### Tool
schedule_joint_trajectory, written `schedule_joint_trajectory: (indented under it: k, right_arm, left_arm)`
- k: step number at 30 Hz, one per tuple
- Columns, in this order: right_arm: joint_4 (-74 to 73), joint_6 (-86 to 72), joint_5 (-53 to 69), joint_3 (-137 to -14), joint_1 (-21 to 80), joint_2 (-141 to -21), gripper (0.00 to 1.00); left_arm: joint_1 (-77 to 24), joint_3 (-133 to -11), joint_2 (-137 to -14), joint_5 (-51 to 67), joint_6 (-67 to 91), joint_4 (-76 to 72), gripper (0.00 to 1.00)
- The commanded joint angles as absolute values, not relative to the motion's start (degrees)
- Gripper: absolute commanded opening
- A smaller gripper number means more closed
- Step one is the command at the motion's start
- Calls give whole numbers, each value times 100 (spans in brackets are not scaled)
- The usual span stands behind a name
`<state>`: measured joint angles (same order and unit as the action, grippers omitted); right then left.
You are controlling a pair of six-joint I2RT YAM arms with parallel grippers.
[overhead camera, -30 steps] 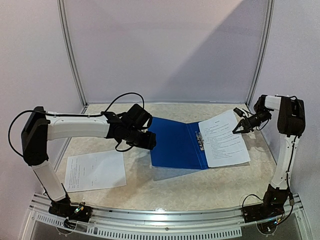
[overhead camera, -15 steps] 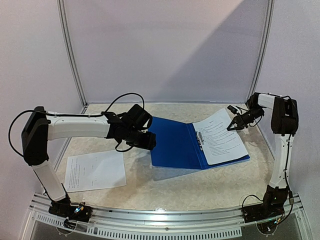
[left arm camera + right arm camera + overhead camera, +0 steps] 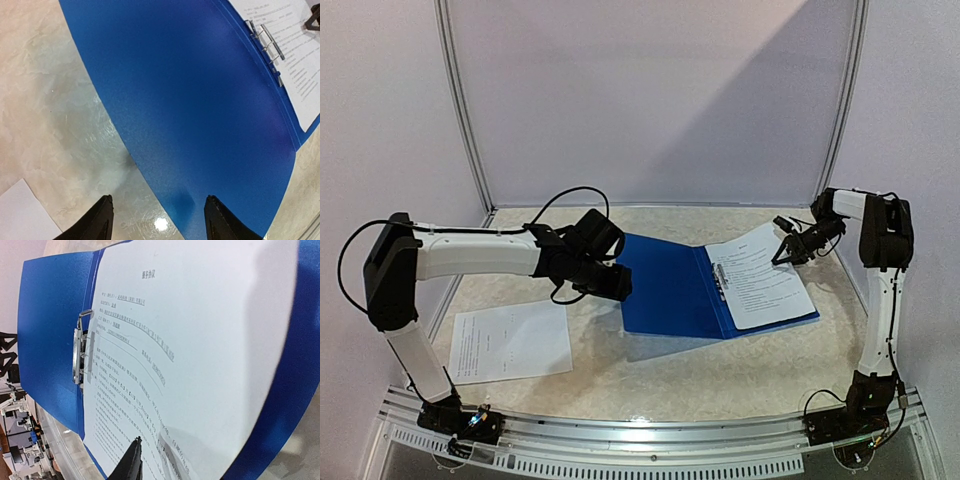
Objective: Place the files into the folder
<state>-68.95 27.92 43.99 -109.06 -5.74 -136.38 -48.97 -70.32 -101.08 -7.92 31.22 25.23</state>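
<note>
The blue folder (image 3: 670, 285) lies open on the table, with its metal clip (image 3: 721, 280) at the spine. One of the files, a printed white sheet (image 3: 760, 280), lies over the folder's right half, its far right part still raised. A second sheet (image 3: 510, 340) lies on the table at the near left. My left gripper (image 3: 612, 282) hovers open over the left cover's edge (image 3: 200, 100), holding nothing. My right gripper (image 3: 783, 252) hangs just above the sheet's far right corner. Only one of its fingers (image 3: 132, 460) shows over the sheet (image 3: 200, 340), not pinching it.
The marbled tabletop (image 3: 650, 375) is walled by white panels at the back and both sides. A metal rail (image 3: 650, 435) carrying the arm bases runs along the near edge. The right arm's upright link (image 3: 885, 300) stands close to the folder's right edge.
The right gripper moved left and down, lowering the raised sheet toward the folder's right half, and its jaws parted. The left arm stayed still.
</note>
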Motion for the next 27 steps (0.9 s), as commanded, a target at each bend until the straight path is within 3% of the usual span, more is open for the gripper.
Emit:
schedule_joint_trajectory:
  k: [1, 9, 13, 27]
  right_arm:
    - [-6684, 2551, 4045, -10662, -534, -13305, 30]
    - [-6090, 2194, 3323, -10030, -451, -12529, 56]
    - [-5883, 2045, 3178, -9936, -448, -12265, 63]
    - [-5372, 1937, 3144, -9410, -233, -11603, 67]
  left_arm:
    - [-4869, -7132, -10182, -858, 2979, 2788, 63]
    - [-4693, -7032, -9746, -1904, 2776, 3494, 66]
    - [-4550, -6799, -9397, -1932, 2777, 3595, 67]
    - [-4470, -5563, -8474, -1743, 3414, 3799, 68]
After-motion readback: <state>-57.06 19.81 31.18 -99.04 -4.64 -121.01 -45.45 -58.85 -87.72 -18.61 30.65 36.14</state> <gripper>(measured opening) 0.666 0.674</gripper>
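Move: The remaining file sheet lies about 23 cm to the left gripper's left, 9 cm back and 8 cm below. The folder's left cover is some 17 cm right and 8 cm ahead of that gripper. The right fingers are still at the right edge of the inserted page, its middle about 7 cm left, 5 cm back and 2 cm down; the metal clip is about 18 cm left and 5 cm back of the right hand. Sweep the left gripper about 11 cm left off the folder towards the remaining sheet, arching up a couple of cm and back down while easing slightly back, fingers staying open. Meanwhile open the right fingers wider to let go of the inserted page's edge, dipping slightly back first, then lift about 5 cm and draw a little right, tipping the fingertips more downward. ##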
